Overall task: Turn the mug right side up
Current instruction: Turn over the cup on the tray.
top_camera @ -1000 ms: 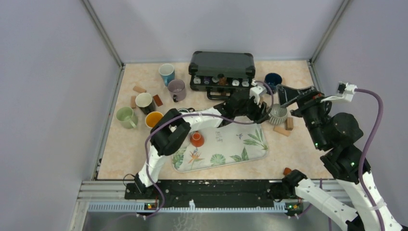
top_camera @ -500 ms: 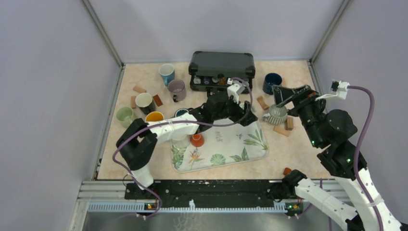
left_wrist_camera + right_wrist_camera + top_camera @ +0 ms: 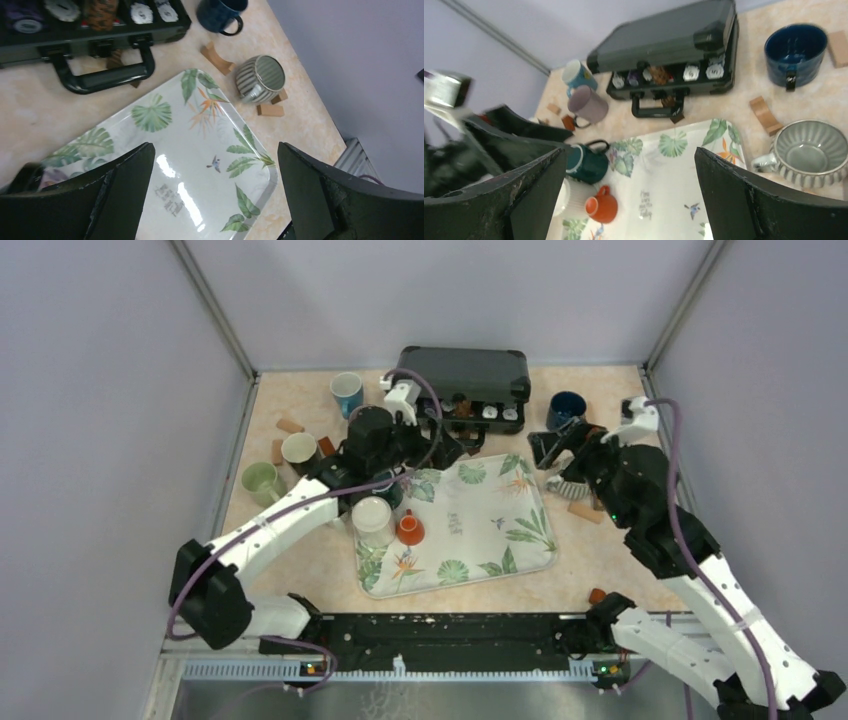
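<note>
A grey ribbed mug (image 3: 573, 483) stands mouth up on the table just right of the leaf-print tray (image 3: 500, 540); its hollow shows in the left wrist view (image 3: 260, 77) and the right wrist view (image 3: 809, 152). On the tray's left part a white ribbed mug (image 3: 372, 518) stands bottom up beside a small orange mug (image 3: 408, 530) and a dark teal mug (image 3: 589, 162). My left gripper (image 3: 440, 447) is open and empty above the tray's far left corner. My right gripper (image 3: 553, 445) is open and empty, raised beside the grey mug.
A black case (image 3: 462, 375) with small items lies at the back. A navy mug (image 3: 567, 407) stands right of it. Blue (image 3: 347, 392), cream (image 3: 298, 450) and green (image 3: 260, 483) mugs and wooden blocks (image 3: 290, 426) sit at the left. More blocks (image 3: 270, 110) lie by the grey mug.
My left arm has swung left from beside the grey mug, across the tray to its far left corner. My right arm has come down and leftward, closer to the grey mug.
</note>
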You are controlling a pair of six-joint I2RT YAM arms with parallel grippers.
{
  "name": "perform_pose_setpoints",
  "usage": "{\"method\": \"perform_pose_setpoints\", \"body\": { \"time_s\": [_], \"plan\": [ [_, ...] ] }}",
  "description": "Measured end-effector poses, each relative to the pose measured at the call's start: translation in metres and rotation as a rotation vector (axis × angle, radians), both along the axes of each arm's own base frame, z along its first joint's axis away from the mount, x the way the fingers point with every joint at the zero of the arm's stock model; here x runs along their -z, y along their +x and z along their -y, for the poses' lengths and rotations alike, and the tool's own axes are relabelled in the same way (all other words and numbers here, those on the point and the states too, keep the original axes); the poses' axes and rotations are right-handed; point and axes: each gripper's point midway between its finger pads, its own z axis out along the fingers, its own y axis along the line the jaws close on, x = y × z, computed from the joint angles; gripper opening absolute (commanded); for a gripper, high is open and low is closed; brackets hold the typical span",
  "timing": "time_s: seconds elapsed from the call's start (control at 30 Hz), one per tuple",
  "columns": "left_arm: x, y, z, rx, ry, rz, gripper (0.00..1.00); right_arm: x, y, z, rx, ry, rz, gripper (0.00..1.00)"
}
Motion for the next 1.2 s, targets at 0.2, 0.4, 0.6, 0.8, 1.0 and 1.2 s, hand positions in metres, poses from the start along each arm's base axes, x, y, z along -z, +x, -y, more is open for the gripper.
{"method": "perform_pose_setpoints", "body": {
  "time_s": [0.2, 0.4, 0.6, 0.8, 1.0, 1.2],
  "plan": [
    [-0.005, 0.000, -0.043, -0.106, 0.042, -0.032, 0.99, 0.064, 0.023, -0.041, -0.131, -0.110, -0.176, 0.99],
    [0.022, -0.006, -0.081, -0.209, 0.135, -0.119, 0.99, 0.124, 0.032, -0.083, -0.264, -0.201, -0.329, 0.99],
    [0.055, -0.001, -0.123, -0.338, 0.276, -0.197, 0.99, 0.144, 0.035, -0.100, -0.307, -0.232, -0.366, 0.99],
    [0.088, 0.009, -0.152, -0.406, 0.390, -0.282, 0.99, 0.141, 0.040, -0.097, -0.296, -0.226, -0.354, 0.99],
    [0.116, 0.027, -0.167, -0.448, 0.444, -0.367, 0.99, 0.149, 0.047, -0.082, -0.261, -0.214, -0.367, 0.99],
    [0.137, 0.043, -0.170, -0.450, 0.467, -0.430, 0.99, 0.161, 0.041, -0.073, -0.254, -0.220, -0.387, 0.99]
  ]
}}
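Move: The green mug stands upside down in the tray's far left corner, about 18 cm to the left hand's left, 2 cm nearer the base and some 20 cm below it. Close behind it the white mug is 11 cm back and 19 cm left of the hand, the small red mug 12 cm back and 11 cm left. From the right hand the green mug is about 34 cm left, 4 cm ahead and 30 cm below. To the upturned green mug comes the left hand, wide open: some 17 cm left, sinking about 14 cm, mostly after the first stretch, and edging forward late, while its fingers swing counter-clockwise and tip steeply down. The open right hand drops about 16 cm and goes left over the tray, easing slightly back right after midway, its fingers tipping down. ##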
